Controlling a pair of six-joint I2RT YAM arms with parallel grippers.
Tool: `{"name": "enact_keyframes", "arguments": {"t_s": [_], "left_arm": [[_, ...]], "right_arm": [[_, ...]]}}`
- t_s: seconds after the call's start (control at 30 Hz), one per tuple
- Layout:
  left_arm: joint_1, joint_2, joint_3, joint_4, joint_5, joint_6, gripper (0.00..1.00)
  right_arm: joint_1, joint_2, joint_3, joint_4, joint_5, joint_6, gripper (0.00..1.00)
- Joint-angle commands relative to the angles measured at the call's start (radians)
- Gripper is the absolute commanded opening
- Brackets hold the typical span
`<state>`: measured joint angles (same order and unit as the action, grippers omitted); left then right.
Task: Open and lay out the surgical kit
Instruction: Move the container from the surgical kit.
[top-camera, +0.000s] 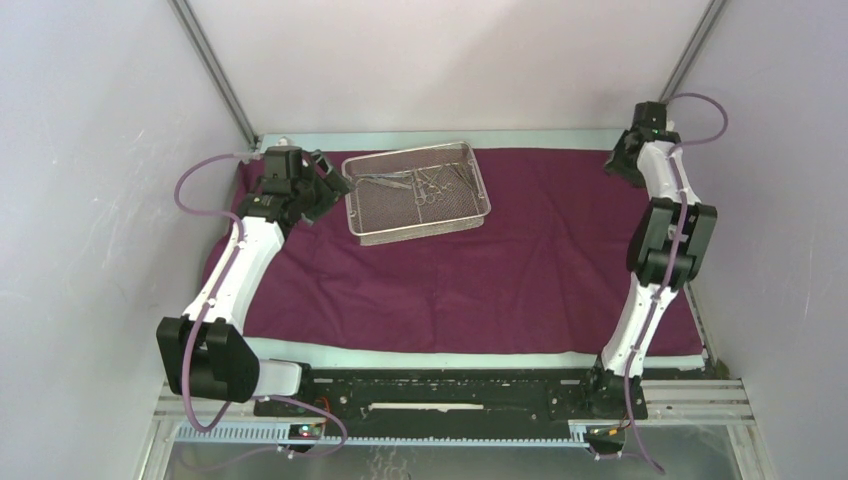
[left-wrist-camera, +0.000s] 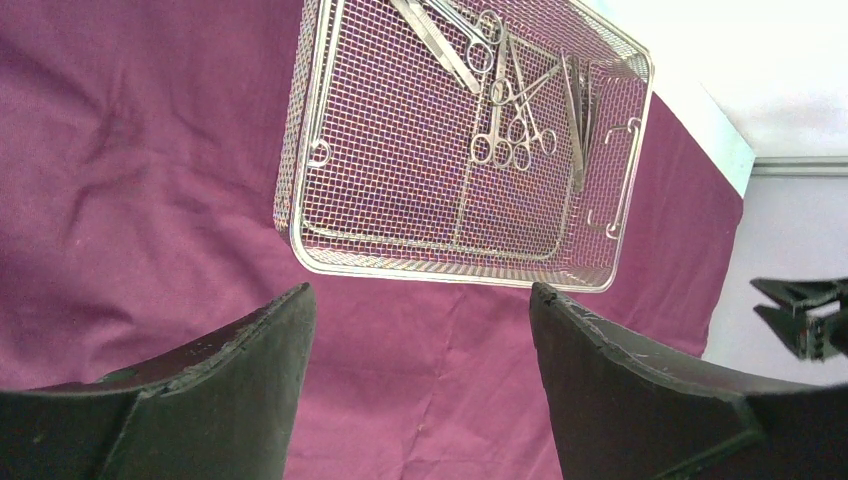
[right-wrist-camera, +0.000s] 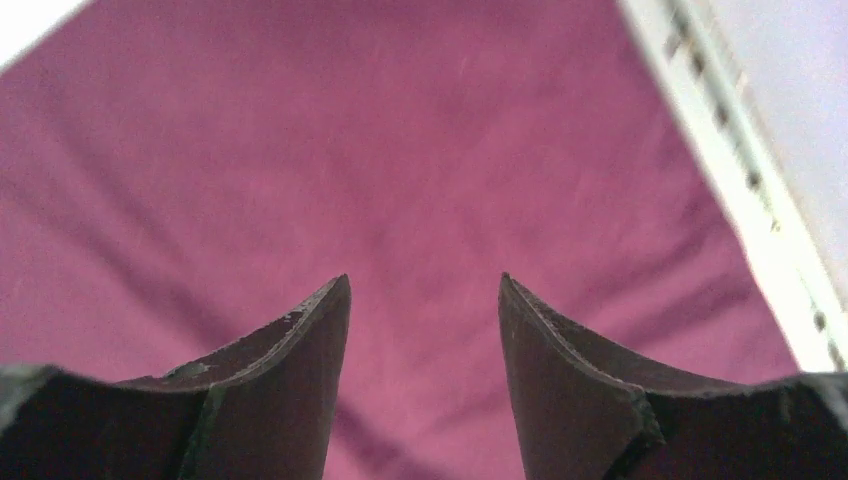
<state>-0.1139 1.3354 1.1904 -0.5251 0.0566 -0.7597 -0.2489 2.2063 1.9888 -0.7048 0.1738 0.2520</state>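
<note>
The maroon cloth wrap lies spread flat over the table. On its far left part stands the silver wire-mesh tray, holding steel scissors and forceps in a loose heap. Seen from the left wrist, the tray and its instruments lie just ahead of my left gripper. That gripper hovers beside the tray's left end, open and empty. My right gripper hangs over the cloth's far right corner; its jaws stand apart with only cloth beneath.
A white table border shows along the cloth's near edge and a metal rail runs along the right side. Pale enclosure walls close in on the left, back and right.
</note>
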Motion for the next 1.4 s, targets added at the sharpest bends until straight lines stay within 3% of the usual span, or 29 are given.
{"name": "enact_keyframes", "arguments": {"t_s": [0.0, 0.23, 0.6, 0.77, 0.97, 1.17, 1.37], "left_arm": [[-0.004, -0.019, -0.026, 0.028, -0.004, -0.010, 0.83], [-0.004, -0.096, -0.143, 0.020, -0.046, -0.046, 0.83], [0.004, -0.280, -0.448, 0.014, -0.147, -0.097, 0.84], [0.046, -0.266, -0.600, 0.108, -0.110, -0.152, 0.84], [0.068, -0.175, -0.663, 0.170, -0.092, -0.191, 0.84], [0.091, -0.186, -0.779, 0.113, -0.152, -0.303, 0.84], [0.099, -0.303, -0.836, -0.039, -0.201, -0.417, 0.83]], "right_arm": [[0.044, -0.308, -0.290, 0.076, -0.016, 0.144, 0.65], [0.146, -0.619, -0.722, 0.144, -0.069, 0.244, 0.65], [0.179, -0.802, -1.009, 0.210, -0.113, 0.342, 0.67], [0.105, -0.812, -1.130, 0.288, -0.158, 0.349, 0.66], [-0.037, -0.749, -1.214, 0.361, -0.242, 0.324, 0.67], [-0.148, -0.702, -1.245, 0.378, -0.269, 0.303, 0.67], [-0.257, -0.704, -1.248, 0.343, -0.240, 0.320, 0.70]]}}
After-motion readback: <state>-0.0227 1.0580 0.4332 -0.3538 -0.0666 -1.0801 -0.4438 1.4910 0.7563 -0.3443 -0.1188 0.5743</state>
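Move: The left hand hangs open some 20 cm over the cloth. The cloth patch it makes for is about 13 cm back and 5 cm left, the tray's middle 14 cm ahead and 18 cm right, and the cloth's near left corner 23 cm back, 24 cm left. From the right hand its patch is about 23 cm back, 6 cm left and 9 cm down, the cloth's near right corner 43 cm back and 8 cm right, and the tray level, 43 cm left. Down and back together, the left hand drops about 19 cm away from the tray, drifting a little left, tipping down and turning counter-clockwise. The right hand sweeps back some 23 cm from the cloth's far right part, first up and left, then down and right again, rolling left side up. Both end low with open fingers, tips seeming to touch the cloth. ##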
